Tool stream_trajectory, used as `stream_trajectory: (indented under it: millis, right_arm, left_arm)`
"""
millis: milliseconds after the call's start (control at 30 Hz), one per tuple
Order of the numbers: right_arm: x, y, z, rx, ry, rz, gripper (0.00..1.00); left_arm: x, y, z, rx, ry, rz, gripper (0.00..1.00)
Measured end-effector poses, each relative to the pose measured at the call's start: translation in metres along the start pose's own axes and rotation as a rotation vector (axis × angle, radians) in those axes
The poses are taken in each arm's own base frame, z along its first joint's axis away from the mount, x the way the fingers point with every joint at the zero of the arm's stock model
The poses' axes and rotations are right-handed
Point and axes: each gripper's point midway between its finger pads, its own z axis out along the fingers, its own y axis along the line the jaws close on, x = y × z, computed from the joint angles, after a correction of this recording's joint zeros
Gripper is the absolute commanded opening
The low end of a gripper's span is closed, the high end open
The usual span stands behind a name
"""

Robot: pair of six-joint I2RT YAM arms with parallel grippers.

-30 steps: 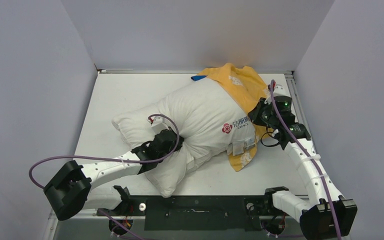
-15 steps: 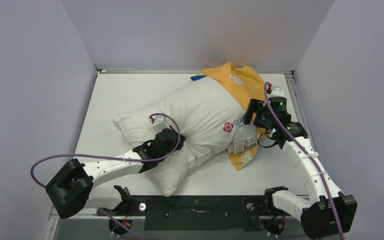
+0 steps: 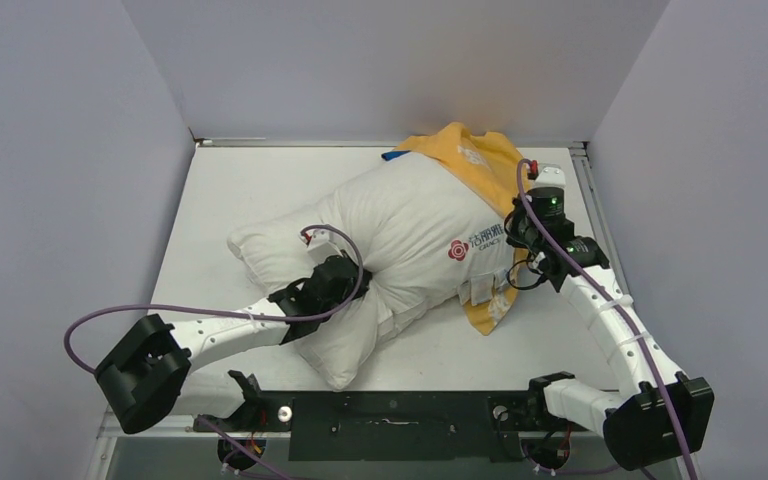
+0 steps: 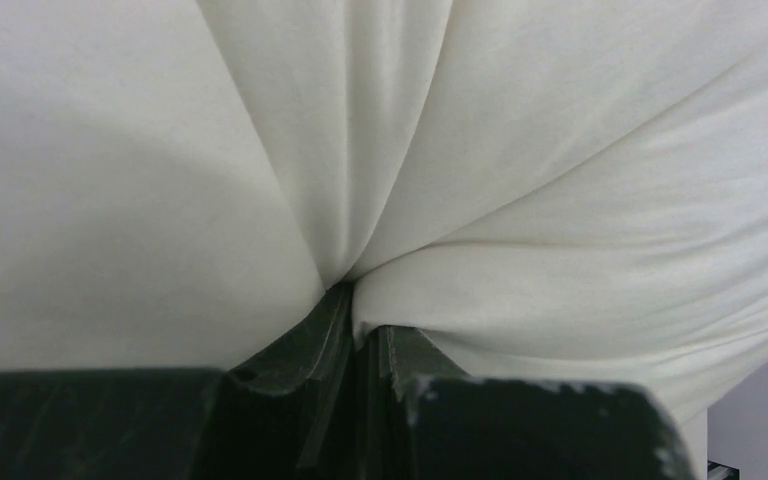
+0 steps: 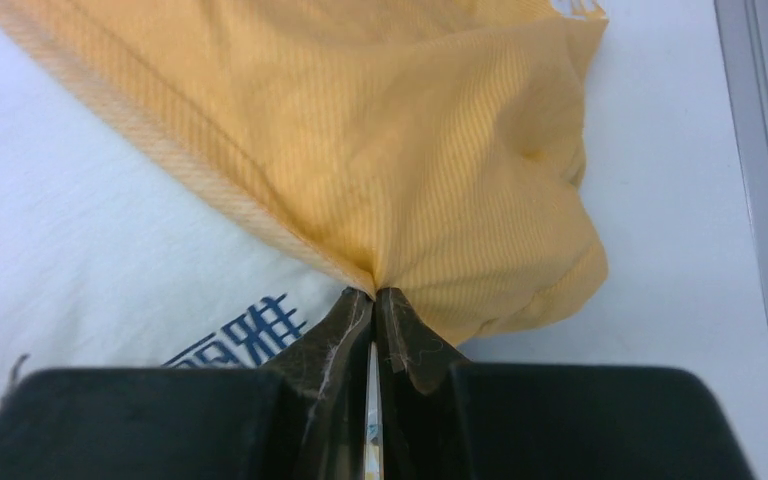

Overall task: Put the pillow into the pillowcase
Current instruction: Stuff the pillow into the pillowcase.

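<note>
The plump off-white pillow (image 3: 400, 235) lies slantwise across the table, its far end on the orange-yellow pillowcase (image 3: 480, 165). My left gripper (image 3: 345, 278) is shut on a pinched fold of the pillow (image 4: 380, 150) near its lower left part. My right gripper (image 3: 513, 222) is shut on the hem of the pillowcase (image 5: 380, 130) at the pillow's right side, beside the red and blue logo (image 3: 475, 245). In the right wrist view the orange cloth bunches into the closed tips (image 5: 374, 292). A blue bit of the case (image 3: 394, 155) peeks out at the back.
The white table (image 3: 230, 190) is boxed in by grey walls at the left, back and right. White labels (image 3: 485, 290) hang off the pillow's near right edge over an orange flap. A black base rail (image 3: 390, 412) runs along the near edge.
My right gripper let go, shifted slightly, then shut again on the pillowcase hem. The left arm holds its grip on the pillow, barely moved.
</note>
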Motion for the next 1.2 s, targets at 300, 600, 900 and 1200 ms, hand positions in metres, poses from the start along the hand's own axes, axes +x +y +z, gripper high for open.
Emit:
stream_trajectory:
  millis: [300,600,900,1200]
  right_arm:
    - [0.008,0.063,-0.02,-0.287,0.031,-0.092,0.05]
    - [0.056,0.159,-0.04,-0.7,0.11,-0.044,0.05]
    - [0.066,0.207,-0.057,-0.871,0.149,-0.011,0.05]
    - [0.05,0.191,-0.029,-0.711,0.162,-0.059,0.05]
  left_arm:
    - [0.0,-0.002,0.005,-0.009,0.002,0.003,0.0]
    - [-0.003,0.002,0.001,-0.025,0.001,0.002,0.0]
    - [-0.004,0.018,-0.002,-0.081,-0.02,-0.023,0.0]
    - [-0.03,0.014,-0.04,-0.008,-0.074,-0.007,0.64]
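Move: My right fingers already pinch the pillowcase's rim. I'm taking it to the pillow's bulging middle, about 19 cm to my left and 4 cm back; on the way, the red logo lies some 12 cm left, 4 cm back, and the case's hanging flap about 4 cm left, 15 cm back, well below. My left fingers still grip a fold of the pillow right at the fingertips; from them that pinched rim lies roughly 34 cm right and 12 cm ahead. Keeping the rim pinched, I sweep my right hand about 20 cm left and some 8 cm back across the pillow towards my left hand, turning it counter-clockwise about 40 degrees with its left side rising, then ease forward about 3 cm. My left hand keeps gripping the pillow fold, drifting left a little, and only at the end opens about halfway and starts up and left. ##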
